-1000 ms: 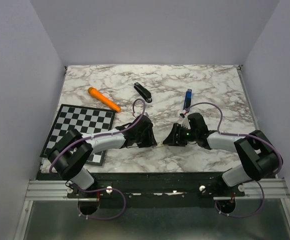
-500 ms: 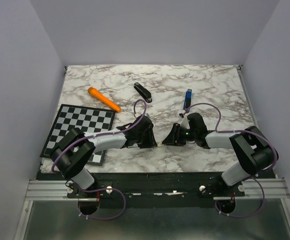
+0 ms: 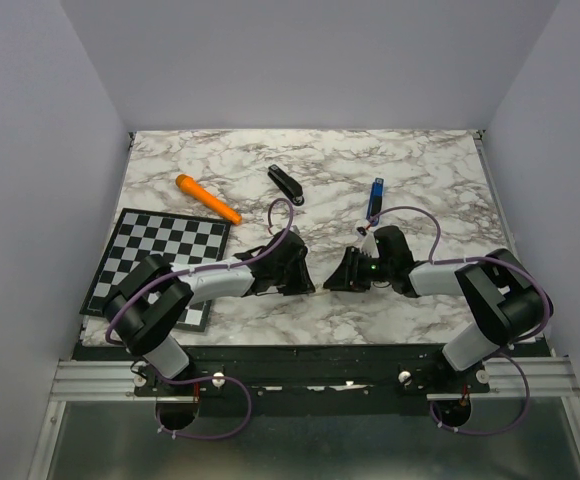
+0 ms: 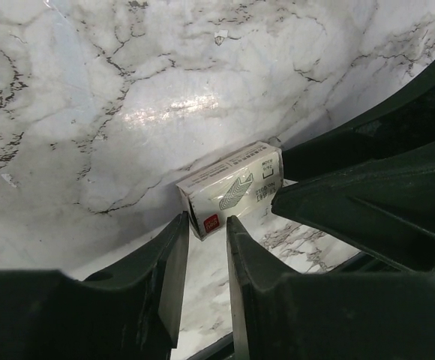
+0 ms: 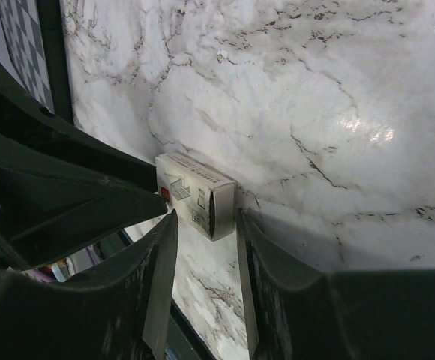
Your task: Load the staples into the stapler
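Note:
A small whitish cardboard box point(image 4: 232, 184) lies on the marble between my two grippers, which face each other low over the table. My left gripper point(image 4: 208, 223) straddles one end of it, jaws narrow, with thin slivers of table showing at the tips. At the other end point(image 5: 191, 184), my right gripper point(image 5: 207, 219) has its fingers still part open around the box. The staples themselves are hidden. A black stapler point(image 3: 284, 184) lies farther back, and a blue stapler-like object point(image 3: 375, 196) sits back right. From above, the left gripper point(image 3: 305, 280) and the right gripper point(image 3: 335, 278) nearly meet.
An orange marker point(image 3: 208, 198) lies at the back left. A checkerboard mat point(image 3: 160, 250) covers the left side under the left arm. White walls close in the table on three sides.
Both pairs of jaws have narrowed around the ends of the box. The arms have barely shifted, and the box stays in place.

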Controlling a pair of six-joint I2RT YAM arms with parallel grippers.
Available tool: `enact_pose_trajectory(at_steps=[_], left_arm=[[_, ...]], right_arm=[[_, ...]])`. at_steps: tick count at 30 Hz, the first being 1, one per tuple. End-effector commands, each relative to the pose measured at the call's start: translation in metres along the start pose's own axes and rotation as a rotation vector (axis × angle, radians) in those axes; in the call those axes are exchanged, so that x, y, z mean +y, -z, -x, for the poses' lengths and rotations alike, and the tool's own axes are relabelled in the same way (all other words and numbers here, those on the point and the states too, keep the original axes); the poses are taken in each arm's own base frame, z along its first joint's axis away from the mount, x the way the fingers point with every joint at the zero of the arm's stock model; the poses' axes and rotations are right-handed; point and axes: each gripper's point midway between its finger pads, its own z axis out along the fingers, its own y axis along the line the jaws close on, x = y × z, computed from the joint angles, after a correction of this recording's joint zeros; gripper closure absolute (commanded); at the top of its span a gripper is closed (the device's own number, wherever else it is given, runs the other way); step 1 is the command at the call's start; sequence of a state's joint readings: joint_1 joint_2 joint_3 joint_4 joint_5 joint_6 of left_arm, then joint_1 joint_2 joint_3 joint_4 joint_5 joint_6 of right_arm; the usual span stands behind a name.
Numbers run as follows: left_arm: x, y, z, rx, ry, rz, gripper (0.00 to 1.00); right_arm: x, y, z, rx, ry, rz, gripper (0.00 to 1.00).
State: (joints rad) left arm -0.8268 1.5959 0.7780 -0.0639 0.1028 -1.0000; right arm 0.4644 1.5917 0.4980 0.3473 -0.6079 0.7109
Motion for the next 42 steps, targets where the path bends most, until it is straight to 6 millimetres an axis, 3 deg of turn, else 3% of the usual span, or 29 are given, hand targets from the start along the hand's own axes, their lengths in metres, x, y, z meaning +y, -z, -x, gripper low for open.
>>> enact_pose_trajectory(at_steps=[1, 6, 20, 33, 40, 42], left_arm=[[-0.001, -0.004, -0.006, 0.019, 0.019, -0.016, 0.66], [-0.002, -0.005, -0.005, 0.015, 0.025, -0.033, 0.71], [-0.011, -0.007, -0.003, 0.012, 0.016, -0.086, 0.73], [-0.001, -0.005, -0.003, -0.005, 0.068, -0.100, 0.99], [-0.002, -0.003, 0.000, -0.018, 0.070, -0.106, 1.00], [-0.001, -0.003, -0.001, -0.016, 0.068, -0.104, 1.00]], right_arm=[[-0.015, 0.000, -0.013, 0.030, -0.024, -0.038, 0.54], [-0.015, 0.000, -0.013, 0.033, -0.025, -0.034, 0.54], [-0.014, -0.002, -0.017, 0.048, -0.031, -0.013, 0.55], [-0.015, 0.011, -0.002, -0.017, 0.036, -0.097, 0.55], [-0.014, 0.014, 0.004, -0.027, 0.060, -0.125, 0.55], [-0.015, 0.014, 0.005, -0.030, 0.059, -0.128, 0.61]])
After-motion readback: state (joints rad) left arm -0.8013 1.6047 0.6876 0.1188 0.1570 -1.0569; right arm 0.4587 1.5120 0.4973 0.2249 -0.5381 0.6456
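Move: The staple box stands between the hands. Its middle is about 3 cm to the left hand's right, level with it fore and aft and roughly 1 cm below, and about 3 cm to the right hand's left, also level with it and 1 cm below. The blue stapler lies some 20 cm ahead of the right hand and 12 cm to its right. The black stapler lies about 24 cm ahead of the left hand and 6 cm to its left, both staplers a little lower. The left hand almost stays in place at the box's left end, creeping only about half a centimetre right and down and rolling some 5 degrees, while its fingers go from about a third open to fully shut, the tips ending against the corner by the red mark, though whether a flap is caught between them can't be seen. The right hand, still straddling the box's right end with its opening kept, waits and then, as the left fingers are shutting, draws about 1.5 cm to the right, away from the left hand, tilting back some 5 degrees. ##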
